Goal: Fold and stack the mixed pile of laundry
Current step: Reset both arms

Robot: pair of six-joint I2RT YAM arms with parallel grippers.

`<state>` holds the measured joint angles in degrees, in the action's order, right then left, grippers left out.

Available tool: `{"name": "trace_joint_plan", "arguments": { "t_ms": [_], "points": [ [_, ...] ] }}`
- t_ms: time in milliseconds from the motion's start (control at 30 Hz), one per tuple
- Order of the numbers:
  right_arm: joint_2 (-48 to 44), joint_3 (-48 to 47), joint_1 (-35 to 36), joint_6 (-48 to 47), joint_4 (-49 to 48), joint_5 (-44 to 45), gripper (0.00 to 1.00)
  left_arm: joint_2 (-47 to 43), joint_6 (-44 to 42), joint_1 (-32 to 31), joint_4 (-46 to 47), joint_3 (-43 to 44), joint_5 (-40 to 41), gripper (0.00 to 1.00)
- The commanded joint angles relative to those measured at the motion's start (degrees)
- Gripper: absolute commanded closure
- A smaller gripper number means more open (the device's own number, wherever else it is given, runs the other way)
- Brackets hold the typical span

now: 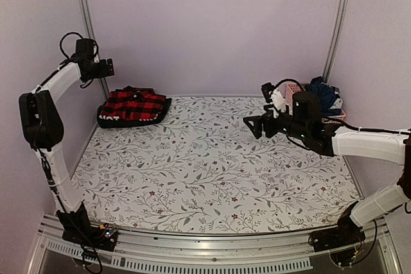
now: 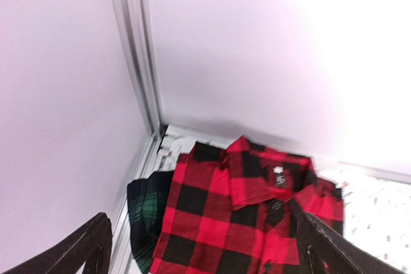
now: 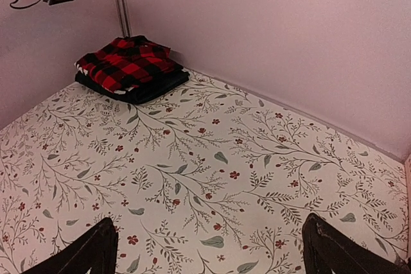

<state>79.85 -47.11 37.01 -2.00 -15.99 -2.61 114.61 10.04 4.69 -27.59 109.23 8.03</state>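
A folded red-and-black checked flannel shirt [image 1: 135, 104] lies on top of dark folded clothes in the back left corner of the table. In the left wrist view the flannel shirt [image 2: 237, 210] lies over a dark green tartan piece [image 2: 146, 213]. My left gripper [image 1: 106, 67] hangs open above and left of this stack, with nothing between its fingers [image 2: 87, 251]. My right gripper [image 1: 253, 125] is open over the bare cloth at the right, holding nothing. The right wrist view shows the stack [image 3: 128, 68] far off and the right gripper [image 3: 209, 239] empty.
A pink slatted basket [image 1: 290, 93] with dark blue clothes [image 1: 324, 94] stands at the back right behind the right arm. The white leaf-patterned cloth [image 1: 212, 165] covers the table. Pale walls and metal corner posts [image 1: 83, 4] close the back and sides.
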Motion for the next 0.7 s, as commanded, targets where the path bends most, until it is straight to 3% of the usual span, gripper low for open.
{"name": "trace_joint_plan", "arguments": {
  "t_ms": [0, 167, 267, 533, 667],
  "points": [
    [-4.95, -0.01, -5.97, 3.89, 0.35, -0.41, 0.01, -5.63, 3.31, -1.1, 5.19, -0.19, -8.78, 0.0],
    [-7.41, -2.55, -14.4, 6.72, 4.74, -5.11, 0.01, -11.55, 2.4, -6.75, 7.1, -5.54, -13.51, 0.0],
    [-7.93, -2.43, -17.65, 8.93, 6.37, -7.91, 0.01, -14.43, 2.1, -13.35, 10.47, -12.87, -11.61, 0.0],
    [-5.88, 3.59, -18.08, 12.24, 7.9, -14.22, 0.01, -16.11, 4.99, -31.48, 20.28, -33.6, -6.27, 0.0],
    [-5.22, 7.08, -18.08, 13.83, 7.36, -14.61, 0.01, -14.19, 7.17, -37.98, 22.95, -39.03, -4.57, 0.0]
  ]
}}
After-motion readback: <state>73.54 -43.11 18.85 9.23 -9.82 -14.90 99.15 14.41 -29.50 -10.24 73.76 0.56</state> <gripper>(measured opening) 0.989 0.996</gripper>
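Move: The folded stack, red plaid shirt on top, lies about 10 cm to the right of the empty left hand, 5 cm nearer the base and some 22 cm below. From the right hand it is roughly 55 cm to the left, 20 cm farther out and 18 cm down; the pink basket stands about 33 cm to that hand's right, some 20 cm ahead and 18 cm lower. Left hand, open, arcs some 30 cm right over the stack, drawing back; right hand shifts 10 cm right. ##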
